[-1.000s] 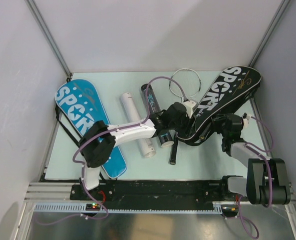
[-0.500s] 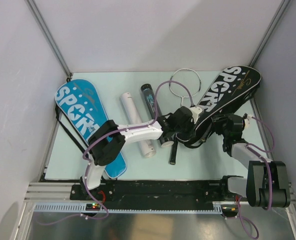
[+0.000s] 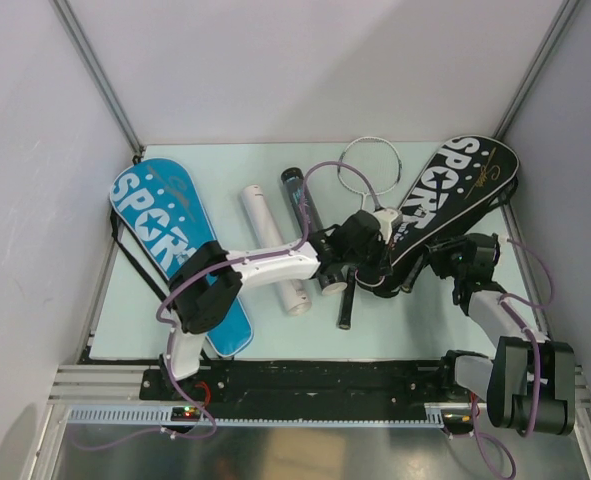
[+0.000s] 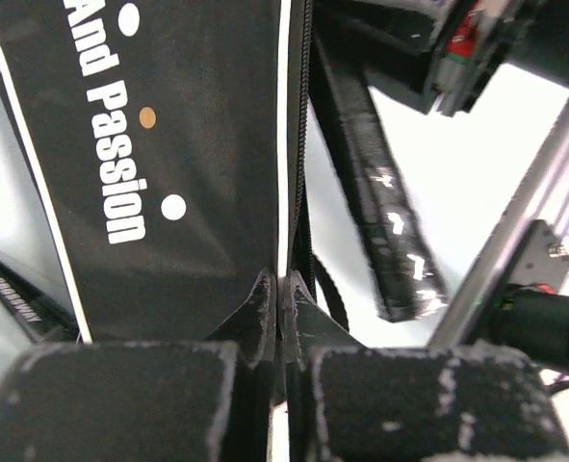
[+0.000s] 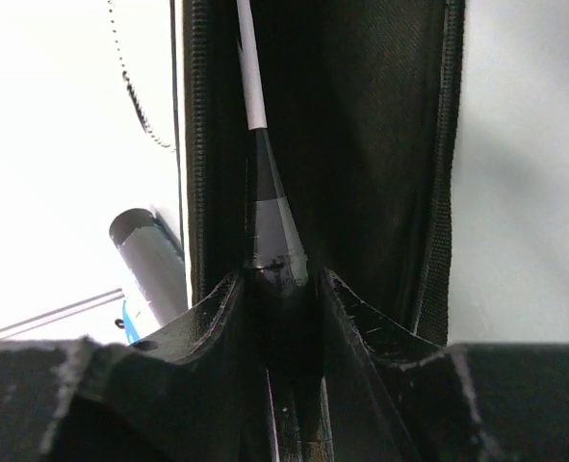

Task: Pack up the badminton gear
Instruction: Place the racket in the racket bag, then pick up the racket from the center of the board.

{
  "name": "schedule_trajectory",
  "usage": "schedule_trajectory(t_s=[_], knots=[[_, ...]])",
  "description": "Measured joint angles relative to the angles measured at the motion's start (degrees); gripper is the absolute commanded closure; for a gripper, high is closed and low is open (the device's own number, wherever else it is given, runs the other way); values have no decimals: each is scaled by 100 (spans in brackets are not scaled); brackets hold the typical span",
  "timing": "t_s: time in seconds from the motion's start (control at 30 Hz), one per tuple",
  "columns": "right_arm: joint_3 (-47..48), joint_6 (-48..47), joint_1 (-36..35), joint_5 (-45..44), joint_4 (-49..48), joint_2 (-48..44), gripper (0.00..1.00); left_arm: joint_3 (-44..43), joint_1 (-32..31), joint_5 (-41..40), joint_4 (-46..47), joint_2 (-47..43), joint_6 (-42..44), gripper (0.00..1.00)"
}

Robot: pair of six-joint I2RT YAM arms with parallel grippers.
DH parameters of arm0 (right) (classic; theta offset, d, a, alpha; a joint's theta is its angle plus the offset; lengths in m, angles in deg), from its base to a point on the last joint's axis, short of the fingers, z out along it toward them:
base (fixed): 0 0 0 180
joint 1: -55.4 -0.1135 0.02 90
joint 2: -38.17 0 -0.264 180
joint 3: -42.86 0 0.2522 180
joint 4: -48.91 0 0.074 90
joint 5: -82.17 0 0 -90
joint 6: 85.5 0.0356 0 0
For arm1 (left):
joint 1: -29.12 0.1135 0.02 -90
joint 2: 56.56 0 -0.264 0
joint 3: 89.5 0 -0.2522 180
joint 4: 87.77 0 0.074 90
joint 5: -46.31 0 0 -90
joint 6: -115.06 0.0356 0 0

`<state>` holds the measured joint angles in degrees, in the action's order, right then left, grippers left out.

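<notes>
The black "SPORT" cover (image 3: 457, 188) lies at the right, its open lower end between my two grippers. My left gripper (image 3: 381, 260) is shut on that cover's piped zipper edge (image 4: 282, 241), fingertips pressed together on the fabric. My right gripper (image 3: 437, 264) is shut on a racket's dark handle (image 5: 276, 260). Its shaft (image 5: 249, 67) runs into the open black cover (image 5: 361, 144). The same handle (image 4: 385, 221) shows in the left wrist view. A silver racket (image 3: 369, 166) lies between the black tube (image 3: 308, 222) and the black cover. The blue cover (image 3: 163, 235) lies at the left.
A white tube (image 3: 273, 248) lies beside the black tube, left of the left arm's wrist. The silver racket's black handle (image 3: 346, 306) points toward the near edge. The black tube's end (image 5: 149, 252) shows left of the right fingers. Metal frame rails border the table.
My left gripper has closed from open onto the black cover's edge and drawn slightly toward the near side. The right arm has shifted a little down and right with the handle.
</notes>
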<state>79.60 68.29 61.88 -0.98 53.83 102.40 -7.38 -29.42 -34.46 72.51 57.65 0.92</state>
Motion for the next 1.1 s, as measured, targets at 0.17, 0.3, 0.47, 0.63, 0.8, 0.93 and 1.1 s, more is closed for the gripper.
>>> schedule_trajectory(t_s=[0.17,0.3,0.47,0.63,0.8,0.93,1.1], knots=[[-7,341,-50,138,-332,72,90,474,4,223,470,-385,-490,100],[-153,605,-240,149,-966,363,94,684,50,308,809,-612,-807,100],[-330,905,-503,39,-1899,922,86,688,46,413,1067,-671,-1169,100],[-413,1095,-704,-153,-2693,1445,61,732,50,400,1222,-673,-1480,100],[-284,918,-647,-256,-2588,1491,32,732,35,608,1274,-673,-1762,100],[258,131,-367,-59,-922,874,26,732,22,651,1423,-675,-1893,100],[601,-564,184,442,715,140,27,732,63,640,1429,-675,-1934,100]])
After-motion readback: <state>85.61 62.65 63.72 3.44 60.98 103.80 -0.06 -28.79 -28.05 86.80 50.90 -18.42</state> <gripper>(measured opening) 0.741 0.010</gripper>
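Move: My left hand holds the near-left edge of the black racket bag; the bag's middle is about 19 cm ahead, 15 cm to the right and a little lower. My right hand grips the racket's dark handle; from it the bag's middle is roughly 11 cm ahead and 4 cm right, slightly below. The other racket's handle lies some 8 cm left of my left hand and 3 cm back; the dark shuttle tube is about 16 cm left of that hand and 13 cm ahead. With my left fingers still shut on the bag's edge, I raise it some 6 cm, easing slightly back and tipping the fingers up, to hold the bag open. Meanwhile my right hand swings the gripped handle about 4 cm left and 3.5 cm forward, dipping a little at the end, in under the raised edge; then it opens wide, lets the handle go and draws back to the right and slightly up. ##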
